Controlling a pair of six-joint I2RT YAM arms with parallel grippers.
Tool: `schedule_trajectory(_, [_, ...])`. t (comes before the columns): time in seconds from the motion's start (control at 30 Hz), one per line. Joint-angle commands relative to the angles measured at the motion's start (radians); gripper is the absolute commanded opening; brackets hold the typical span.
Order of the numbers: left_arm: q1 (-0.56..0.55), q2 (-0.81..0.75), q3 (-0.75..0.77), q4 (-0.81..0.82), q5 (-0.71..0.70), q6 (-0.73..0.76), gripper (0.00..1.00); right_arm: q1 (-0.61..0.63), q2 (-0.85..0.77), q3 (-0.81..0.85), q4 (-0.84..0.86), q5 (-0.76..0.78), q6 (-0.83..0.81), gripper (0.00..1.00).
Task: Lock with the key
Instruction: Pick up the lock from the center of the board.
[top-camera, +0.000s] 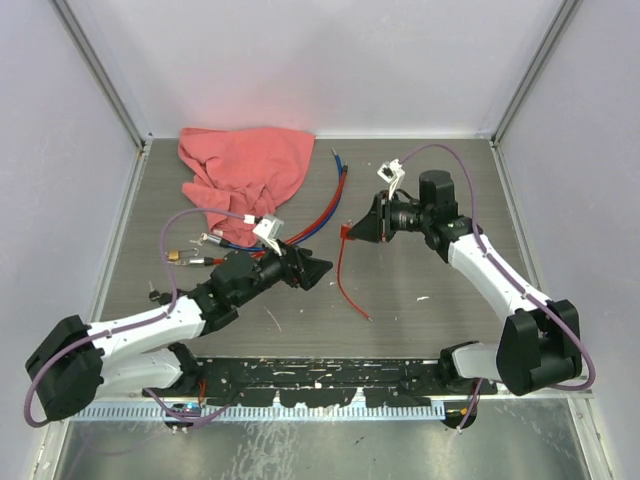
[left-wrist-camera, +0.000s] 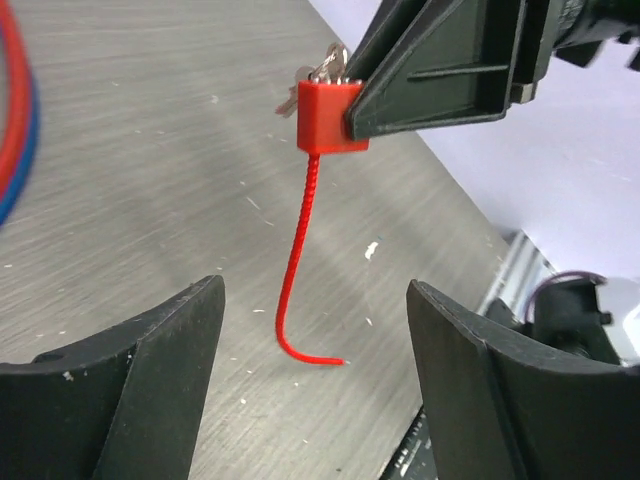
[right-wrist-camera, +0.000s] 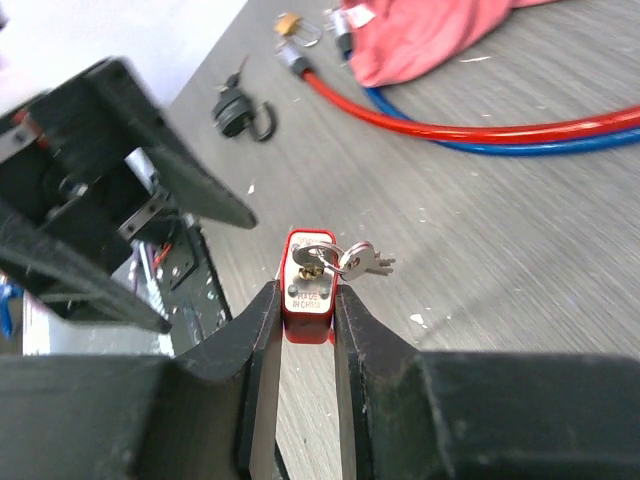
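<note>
A red padlock (right-wrist-camera: 308, 300) with a thin red cable shackle (left-wrist-camera: 295, 260) hangs above the table, and my right gripper (right-wrist-camera: 306, 292) is shut on its body. A silver key (right-wrist-camera: 318, 256) sits in the keyhole on the end facing my right wrist camera. A spare key (right-wrist-camera: 365, 262) dangles from its ring. In the top view the padlock (top-camera: 347, 232) is at mid table. My left gripper (top-camera: 325, 272) is just left of it and nearer me, pointing at it. The left gripper (left-wrist-camera: 315, 330) is open with nothing between its fingers. The cable's free end lies on the table.
A pink cloth (top-camera: 245, 165) is bunched at the back left. Red and blue cables (top-camera: 325, 205) run out from under it. Other small locks (top-camera: 185, 255) lie at the left, including a black padlock (right-wrist-camera: 238, 108). A black rail (top-camera: 320, 385) lines the near edge.
</note>
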Motion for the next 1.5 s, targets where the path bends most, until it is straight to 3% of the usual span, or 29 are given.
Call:
schedule_trajectory(0.0, [-0.057, -0.018, 0.057, -0.107, -0.243, 0.138, 0.75, 0.011, 0.013, 0.132, -0.187, 0.271, 0.125, 0.01])
schedule_trajectory(0.17, [-0.121, 0.084, 0.124, -0.100, -0.393, 0.193, 0.73, 0.046, 0.024, 0.195, -0.270, 0.419, 0.288, 0.01])
schedule_trajectory(0.4, [-0.128, 0.250, 0.234, -0.043, -0.484, 0.203, 0.66, 0.073, 0.047, 0.184, -0.271, 0.440, 0.395, 0.01])
schedule_trajectory(0.87, [-0.129, 0.420, 0.333, -0.036, -0.449, 0.209, 0.43, 0.074, 0.066, 0.146, -0.219, 0.387, 0.480, 0.01])
schedule_trajectory(1.03, [-0.125, 0.447, 0.360, -0.031, -0.414, 0.225, 0.41, 0.074, 0.063, 0.130, -0.203, 0.374, 0.487, 0.01])
schedule_trajectory(1.17, [-0.101, 0.451, 0.359, -0.028, -0.347, 0.226, 0.12, 0.074, 0.051, 0.119, -0.196, 0.369, 0.472, 0.02])
schedule_trajectory(1.23, [-0.081, 0.436, 0.346, -0.020, -0.290, 0.223, 0.00, 0.073, 0.040, 0.123, -0.201, 0.369, 0.437, 0.10])
schedule_trajectory(1.33, [-0.015, 0.390, 0.296, 0.016, -0.121, 0.195, 0.00, 0.064, 0.012, 0.150, -0.231, 0.360, 0.271, 0.36])
schedule_trajectory(1.47, [0.123, 0.317, 0.228, 0.063, 0.234, 0.111, 0.00, 0.028, -0.051, 0.165, -0.283, 0.251, -0.048, 0.63])
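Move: The red lock is in the right gripper's fingertips, just about 1 cm left of the right hand point. From the left hand it lies about 10 cm ahead and 8 cm to the right, roughly level; its red cable starts about 4 cm below that height, straight under the lock. The red and blue hoses curve across the table some 12 cm ahead of the left hand, straight ahead and about 18 cm below. Bring the open left gripper forward about 7 cm, down 6 and a little right, rolling its left side up, until its tips straddle the red cable just under the lock; close them to pinch it. Meanwhile ease the right hand, still gripping the lock, forward and down some 3 cm while turning it clockwise and rolling it, then open its fingers to let go. ##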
